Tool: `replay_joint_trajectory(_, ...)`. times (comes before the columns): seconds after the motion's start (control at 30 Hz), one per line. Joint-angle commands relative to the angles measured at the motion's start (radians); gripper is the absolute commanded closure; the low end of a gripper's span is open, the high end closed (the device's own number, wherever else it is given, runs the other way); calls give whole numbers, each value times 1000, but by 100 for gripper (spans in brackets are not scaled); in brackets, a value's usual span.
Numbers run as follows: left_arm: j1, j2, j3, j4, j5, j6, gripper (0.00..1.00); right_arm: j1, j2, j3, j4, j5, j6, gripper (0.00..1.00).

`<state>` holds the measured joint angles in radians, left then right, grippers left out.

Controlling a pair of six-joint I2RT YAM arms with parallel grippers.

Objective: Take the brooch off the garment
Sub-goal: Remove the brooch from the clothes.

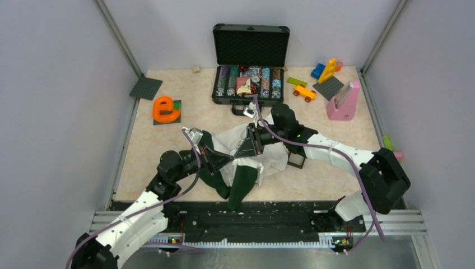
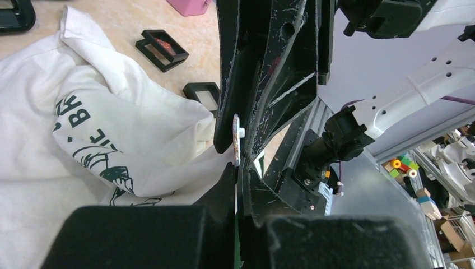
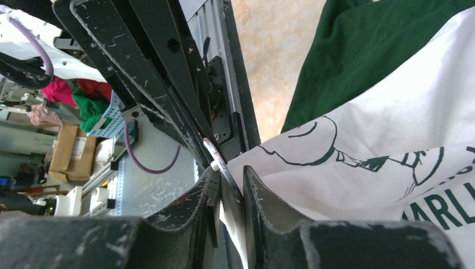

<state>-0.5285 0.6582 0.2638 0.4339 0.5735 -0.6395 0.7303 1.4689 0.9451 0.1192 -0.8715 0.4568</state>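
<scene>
The garment (image 1: 273, 158), white with green print and green sleeves, lies crumpled in the middle of the table (image 1: 168, 143). The brooch (image 2: 236, 140) shows edge-on as a thin disc with a small white nub, standing out of the white cloth (image 2: 112, 129). My left gripper (image 2: 240, 171) is shut, with a strip of white and green fabric between its fingers and the brooch's end at their tips. My right gripper (image 3: 231, 178) meets it tip to tip. Its fingers stand slightly apart around the brooch (image 3: 223, 168) and a fold of garment (image 3: 364, 140). In the top view the brooch shows as a small pale disc between the gripper tips.
An open black case (image 1: 250, 61) of chips stands behind the garment. The orange letter "e" (image 1: 163, 108) is back left, an orange toy car (image 1: 304, 92), blocks (image 1: 327, 70) and a pink stand (image 1: 344, 102) back right. Small black frames (image 2: 162, 49) (image 2: 200, 92) lie near the cloth.
</scene>
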Motion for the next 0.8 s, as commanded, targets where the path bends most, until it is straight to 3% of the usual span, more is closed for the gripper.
replay_joint_trajectory(0.0,-34,-41,62,20,-38,-9,100,33,-18,23,33,73,-39,76)
replay_joint_trajectory(0.27,-34,-28,77,-89,-176,46,100,17,-97,-50,63,63,-39,46)
replay_joint_trajectory(0.7,-34,-47,71,-76,-204,25,100,-8,-133,-105,100,112,-48,44)
replay_joint_trajectory(0.77,-34,-47,72,-69,-208,22,100,-9,-125,-101,90,121,-54,53)
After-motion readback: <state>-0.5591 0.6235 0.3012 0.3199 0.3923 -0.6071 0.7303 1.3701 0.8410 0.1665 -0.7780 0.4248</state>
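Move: The brooch is already in the left gripper's tips, about 2 cm to the right of the left hand point and 1 cm ahead, at the same height. From the right hand it lies some 2 cm to the left, level fore and aft and about 1 cm lower. From the left hand, the garment's white body spreads about 6 cm ahead, 9 cm to the right and 10 cm below; the nearer green sleeve lies roughly 10 cm back, 5 cm right and 11 cm below; the black square frame is about 2 cm ahead, 26 cm right and 13 cm below. Open the right gripper to about half, from nearly shut around the gathered white cloth, and ease it back to the right by roughly 1.5 cm, off the brooch. Keep the left gripper shut on the brooch and carry it about 2 cm forward and 1 cm left, turning it counter-clockwise by some 10 degrees. ##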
